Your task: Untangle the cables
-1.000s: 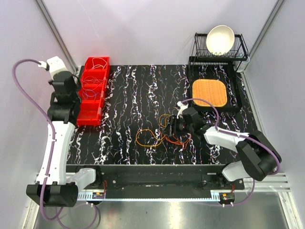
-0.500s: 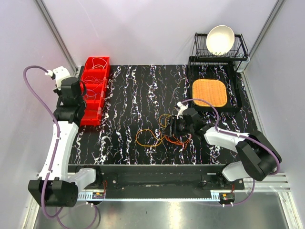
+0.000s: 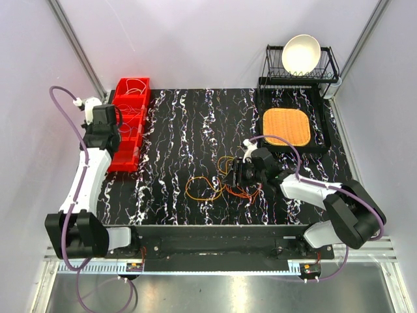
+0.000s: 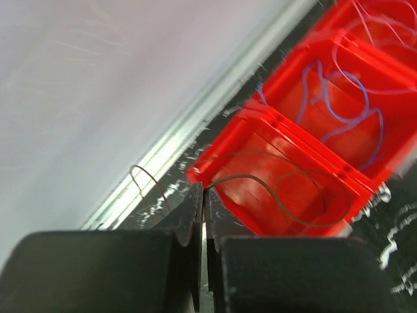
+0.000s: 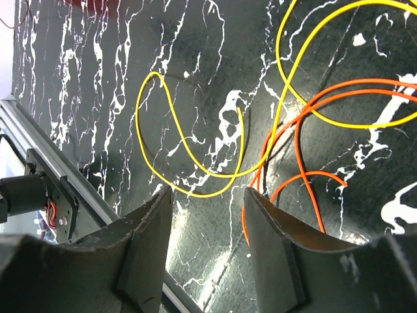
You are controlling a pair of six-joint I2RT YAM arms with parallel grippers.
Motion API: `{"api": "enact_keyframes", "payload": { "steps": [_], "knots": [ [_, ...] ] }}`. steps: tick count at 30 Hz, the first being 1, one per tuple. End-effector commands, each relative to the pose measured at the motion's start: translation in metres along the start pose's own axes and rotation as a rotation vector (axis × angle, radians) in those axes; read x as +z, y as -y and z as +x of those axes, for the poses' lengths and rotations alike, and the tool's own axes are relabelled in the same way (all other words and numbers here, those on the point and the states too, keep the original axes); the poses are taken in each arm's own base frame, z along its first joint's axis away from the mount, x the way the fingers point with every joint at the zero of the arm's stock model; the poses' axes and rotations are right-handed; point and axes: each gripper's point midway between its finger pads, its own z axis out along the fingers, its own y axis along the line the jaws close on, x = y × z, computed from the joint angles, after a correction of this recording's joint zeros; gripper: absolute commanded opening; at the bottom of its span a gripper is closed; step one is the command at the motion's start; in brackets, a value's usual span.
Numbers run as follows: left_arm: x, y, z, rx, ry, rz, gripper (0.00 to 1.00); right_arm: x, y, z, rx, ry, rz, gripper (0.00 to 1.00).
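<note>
A tangle of orange and yellow cables (image 3: pixel 212 187) lies on the black marbled table, left of my right gripper (image 3: pixel 236 175). In the right wrist view that gripper (image 5: pixel 208 195) is open and empty, just above a yellow cable (image 5: pixel 195 163) and an orange cable (image 5: pixel 293 140). My left gripper (image 3: pixel 104 122) is at the left side of the red bins (image 3: pixel 129 124). In the left wrist view it (image 4: pixel 203 193) is shut on a thin brown cable (image 4: pixel 306 189) that loops into the nearest red compartment.
Other red compartments hold a blue cable (image 4: pixel 345 98) and a pale cable (image 4: pixel 384 26). A dish rack with a white bowl (image 3: pixel 301 53) and a black tray with an orange mat (image 3: pixel 287 126) stand at the back right. A metal rail (image 5: pixel 39 140) runs along the near table edge.
My left arm has swung its wrist rightward and nearer, down beside the red bins. The right arm and the cable tangle have not moved.
</note>
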Motion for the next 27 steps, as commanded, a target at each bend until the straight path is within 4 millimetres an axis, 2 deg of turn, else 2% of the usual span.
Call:
{"api": "enact_keyframes", "payload": {
  "steps": [1,7,13,14,16,18,21,22,24,25,27],
  "knots": [
    [0.002,0.036,-0.004,0.009,-0.031,0.173,0.01,-0.005,-0.010,-0.015,-0.038,0.055,-0.047,0.54],
    [0.023,0.071,0.025,0.149,-0.198,0.231,0.00,-0.005,-0.010,-0.015,-0.035,0.053,-0.047,0.54],
    [0.040,0.069,0.048,0.215,-0.307,0.142,0.00,-0.005,-0.009,-0.015,-0.033,0.054,-0.046,0.54],
    [0.042,0.059,0.051,0.234,-0.322,0.084,0.00,-0.004,-0.008,-0.014,-0.032,0.052,-0.044,0.54],
    [0.046,0.056,0.056,0.251,-0.344,0.044,0.01,-0.004,-0.009,-0.016,-0.032,0.054,-0.046,0.54],
    [0.046,0.066,0.057,0.253,-0.366,0.092,0.04,-0.004,-0.009,-0.016,-0.030,0.053,-0.046,0.54],
    [0.045,0.087,0.050,0.233,-0.357,0.197,0.27,-0.004,-0.009,-0.015,-0.032,0.051,-0.046,0.54],
    [0.044,0.089,0.046,0.226,-0.350,0.210,0.53,-0.004,-0.009,-0.016,-0.030,0.052,-0.045,0.54],
    [0.039,0.088,0.037,0.186,-0.327,0.207,0.73,-0.004,-0.010,-0.016,-0.031,0.051,-0.048,0.54],
    [0.036,0.085,0.033,0.160,-0.313,0.201,0.88,-0.004,-0.009,-0.015,-0.031,0.050,-0.047,0.54],
    [0.026,0.066,0.022,0.088,-0.264,0.136,0.98,-0.004,-0.009,-0.016,-0.030,0.051,-0.046,0.54]
  ]
}}
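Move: The nearest red bin, into which the left hand's thin brown cable already trails, lies about 5 cm ahead, 1 cm to the right and some 19 cm below that hand. The next bin, with the blue cable, is roughly 18 cm ahead and 2 cm right, at the same depth; the one with pink cable is some 29 cm ahead and 4 cm right. From the idle right hand, the nearest bin lies about 11 cm ahead, 49 cm left and 5 cm lower. The brown cable, still pinched at first, is lowered into the nearest red bin: the left hand sinks about 10 cm, with a smaller drift forward and to the right, while the wrist tips the fingers some 25 degrees further down. Low over the bin, the fingers spring wide open and let go of the cable, and the hand starts to lift by about a centimetre. ##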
